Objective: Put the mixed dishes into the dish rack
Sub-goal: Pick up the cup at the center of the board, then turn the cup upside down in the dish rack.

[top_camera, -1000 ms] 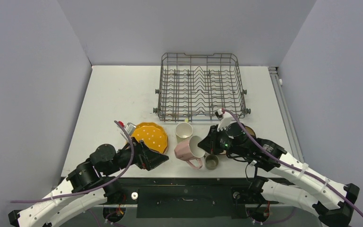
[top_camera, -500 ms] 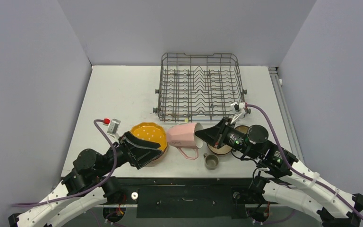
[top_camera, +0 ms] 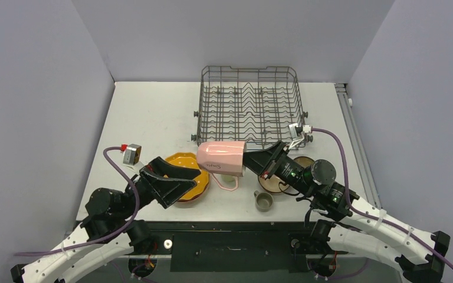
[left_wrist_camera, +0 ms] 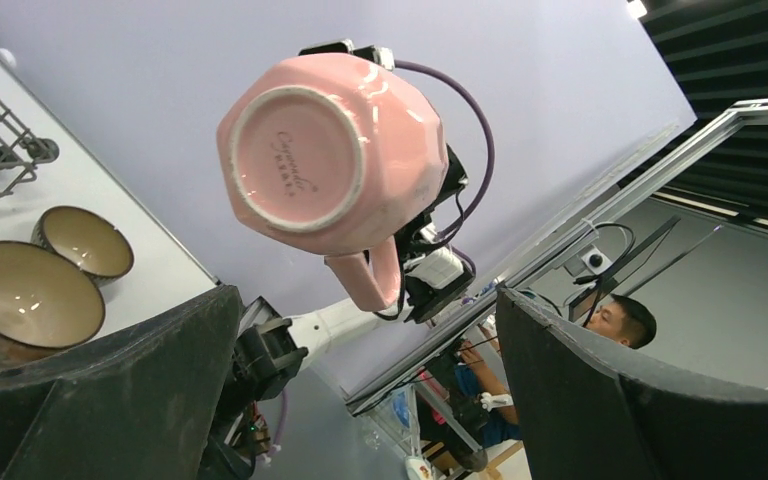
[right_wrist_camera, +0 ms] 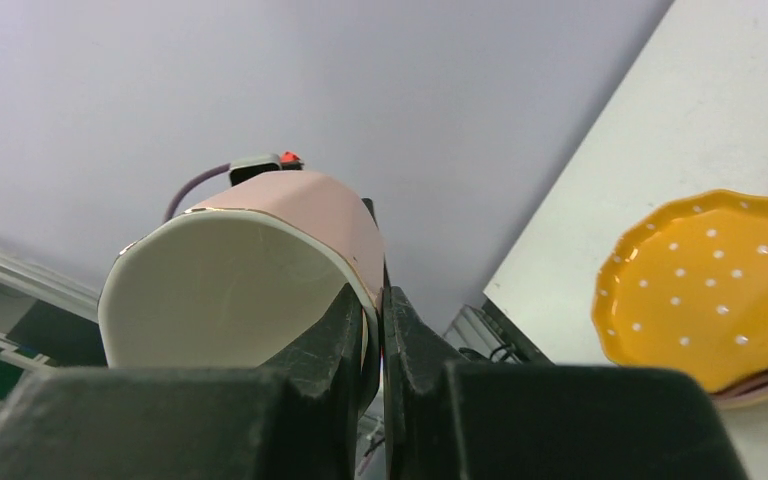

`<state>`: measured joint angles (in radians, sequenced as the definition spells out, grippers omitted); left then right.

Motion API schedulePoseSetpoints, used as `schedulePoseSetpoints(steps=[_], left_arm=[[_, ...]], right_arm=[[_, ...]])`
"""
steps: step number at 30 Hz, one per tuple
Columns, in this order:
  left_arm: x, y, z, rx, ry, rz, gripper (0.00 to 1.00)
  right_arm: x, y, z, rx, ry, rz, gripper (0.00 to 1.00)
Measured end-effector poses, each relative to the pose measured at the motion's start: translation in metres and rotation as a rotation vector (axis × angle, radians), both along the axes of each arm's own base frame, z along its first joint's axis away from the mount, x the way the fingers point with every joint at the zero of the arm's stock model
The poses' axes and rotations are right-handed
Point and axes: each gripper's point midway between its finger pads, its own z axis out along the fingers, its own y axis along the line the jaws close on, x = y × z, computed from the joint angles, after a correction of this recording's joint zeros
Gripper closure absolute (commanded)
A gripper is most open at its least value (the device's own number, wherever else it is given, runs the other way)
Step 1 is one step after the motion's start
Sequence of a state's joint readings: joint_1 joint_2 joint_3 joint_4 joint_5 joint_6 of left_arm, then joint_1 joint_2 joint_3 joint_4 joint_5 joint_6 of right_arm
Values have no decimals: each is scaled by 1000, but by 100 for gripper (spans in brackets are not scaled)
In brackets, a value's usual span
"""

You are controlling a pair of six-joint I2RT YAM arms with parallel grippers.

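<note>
My right gripper (top_camera: 249, 163) is shut on the rim of the pink mug (top_camera: 220, 157), holding it on its side above the table with its base to the left. In the right wrist view one finger is inside the pink mug (right_wrist_camera: 240, 270) and one outside. My left gripper (top_camera: 189, 180) is open over the orange dotted plate (top_camera: 180, 160) and tilted up, so its view looks at the base of the pink mug (left_wrist_camera: 300, 160). Two brown bowls (top_camera: 278, 184) (top_camera: 304, 160) and a small grey cup (top_camera: 263, 201) sit near the right arm. The dish rack (top_camera: 249, 106) stands behind. The pale yellow mug is partly hidden under the raised mug.
A pink plate edge (right_wrist_camera: 765, 385) shows under the orange plate (right_wrist_camera: 710, 290). Both bowls (left_wrist_camera: 20, 300) (left_wrist_camera: 85, 240) also show in the left wrist view, next to a corner of the rack (left_wrist_camera: 0, 140). Grey walls close in the table on three sides.
The right arm lifted the pink mug off the table and carried it up and left, turning it sideways. The left arm drew back and tilted its open gripper upward.
</note>
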<state>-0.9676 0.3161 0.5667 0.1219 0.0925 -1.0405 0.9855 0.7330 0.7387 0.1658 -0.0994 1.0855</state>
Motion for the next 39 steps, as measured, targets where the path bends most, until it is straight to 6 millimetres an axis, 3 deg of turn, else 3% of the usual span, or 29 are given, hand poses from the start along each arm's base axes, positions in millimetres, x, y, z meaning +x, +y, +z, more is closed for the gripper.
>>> schedulePoseSetpoints(steps=[11, 17, 24, 39], left_arm=[[4, 0, 25, -92, -48, 18, 4], [6, 0, 37, -133, -71, 27, 4], [13, -7, 33, -119, -60, 32, 4], [15, -8, 45, -145, -82, 42, 4]], right_arm=[[-11, 13, 35, 150, -38, 23, 100], [-15, 27, 33, 159, -31, 32, 100], [-18, 46, 19, 117, -26, 45, 100], [-19, 50, 27, 142, -51, 17, 100]])
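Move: The pink cup, held by its rim in the right gripper with its base facing left, has its middle about 6 cm right, 4 cm ahead and 2 cm above the left hand's point. The left gripper lies some 11 cm left and 4 cm back of the right hand. Down on the board, the orange plate is about 12 cm ahead and 8 cm left of the left hand, the cream cup 14 cm ahead and 8 cm right of it. Upward and slightly back at first, then leftward with a small dip, the right hand carries the pink cup base-first about 5 cm left into the left gripper's gap, keeping its rim pinch. The left hand rises some 4.5 cm, easing slightly forward to meet the cup with its fingers still wide open; both hands tip their fingertips up by about 10 degrees. ##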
